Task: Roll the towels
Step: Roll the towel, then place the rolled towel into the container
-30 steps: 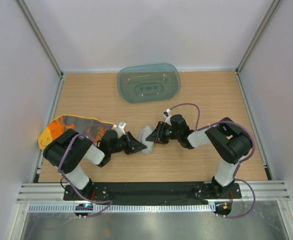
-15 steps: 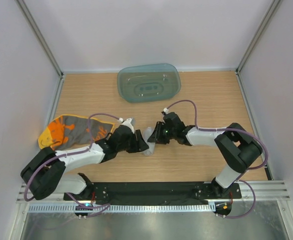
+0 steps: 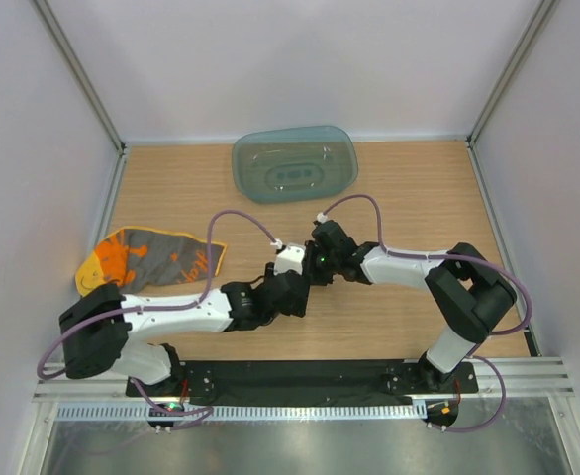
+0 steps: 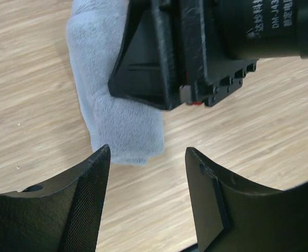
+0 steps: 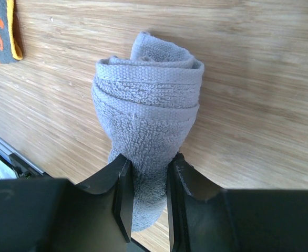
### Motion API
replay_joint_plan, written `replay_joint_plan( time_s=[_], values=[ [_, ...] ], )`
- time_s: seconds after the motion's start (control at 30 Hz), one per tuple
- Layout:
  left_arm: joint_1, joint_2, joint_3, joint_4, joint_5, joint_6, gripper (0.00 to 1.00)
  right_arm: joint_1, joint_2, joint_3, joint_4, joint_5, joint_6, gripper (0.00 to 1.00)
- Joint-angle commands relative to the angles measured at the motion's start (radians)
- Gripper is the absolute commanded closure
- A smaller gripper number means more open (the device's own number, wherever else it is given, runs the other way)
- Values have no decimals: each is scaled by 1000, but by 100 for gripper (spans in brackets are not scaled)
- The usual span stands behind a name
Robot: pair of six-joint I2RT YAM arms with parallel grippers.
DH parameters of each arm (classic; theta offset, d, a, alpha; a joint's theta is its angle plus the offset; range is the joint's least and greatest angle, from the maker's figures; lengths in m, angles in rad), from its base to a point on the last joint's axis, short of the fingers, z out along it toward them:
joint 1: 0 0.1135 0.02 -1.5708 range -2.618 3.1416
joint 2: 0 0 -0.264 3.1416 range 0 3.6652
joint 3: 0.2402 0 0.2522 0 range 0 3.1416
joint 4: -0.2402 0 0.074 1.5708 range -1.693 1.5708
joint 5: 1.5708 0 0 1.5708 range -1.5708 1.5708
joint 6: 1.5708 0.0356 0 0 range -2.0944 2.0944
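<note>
The grey towel [image 5: 146,100] is a tight roll lying on the wooden table. My right gripper [image 5: 147,168] is shut on one end of it, with both pads pressed into the cloth. In the left wrist view the same grey towel [image 4: 117,105] lies just ahead of my left gripper [image 4: 147,157], which stands open over bare wood and touches nothing. From above, both grippers meet mid-table, left gripper [image 3: 295,287] and right gripper [image 3: 315,265], and they hide the roll. The yellow-orange towel [image 3: 146,259] lies flat and unrolled at the left.
A translucent teal tray [image 3: 294,163] sits at the back centre of the table. White walls with metal posts close in the table on three sides. A corner of the yellow-orange towel [image 5: 1,31] shows at the far left of the right wrist view.
My left gripper has opened and let go of the grey roll, and the left arm has stretched out to the right. The right gripper keeps its hold on the roll.
</note>
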Motion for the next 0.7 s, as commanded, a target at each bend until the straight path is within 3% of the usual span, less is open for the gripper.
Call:
replay_joint_plan(
  time_s=[0.0, 0.23, 0.43, 0.67],
  values=[
    [-32, 79, 67, -28, -118, 61, 40, 22, 31, 3, -140, 48, -25, 94],
    [-54, 234, 144, -23, -171, 70, 41, 25, 19, 0, -147, 33, -29, 94],
    [-60, 260, 97, -25, -191, 16, 46, 25, 15, -6, -141, 14, -25, 93],
    [-63, 268, 8, -9, -164, -36, 72, 24, 32, -1, -118, -19, -15, 93]
  ],
)
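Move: The rolled towel's near end lies almost under the left hand, about 1 cm ahead, 1 cm right and 5 cm below. The right gripper clamps the roll some 5 cm ahead of the left hand and 1 cm to its right. From the right hand, the roll's middle is about 2 cm ahead and 1 cm left. The orange-grey towel lies about 9 cm ahead and 30 cm left of the left hand. The left fingers straddle and pinch the near end of the roll, just behind the right gripper. The left hand sinks about 5 cm onto it, swinging slightly right and back, creeping forward about 1 cm and rolling some 10 degrees, left side up; its open fingers close mostly late on. The right hand stays put and keeps its hold on the roll. ##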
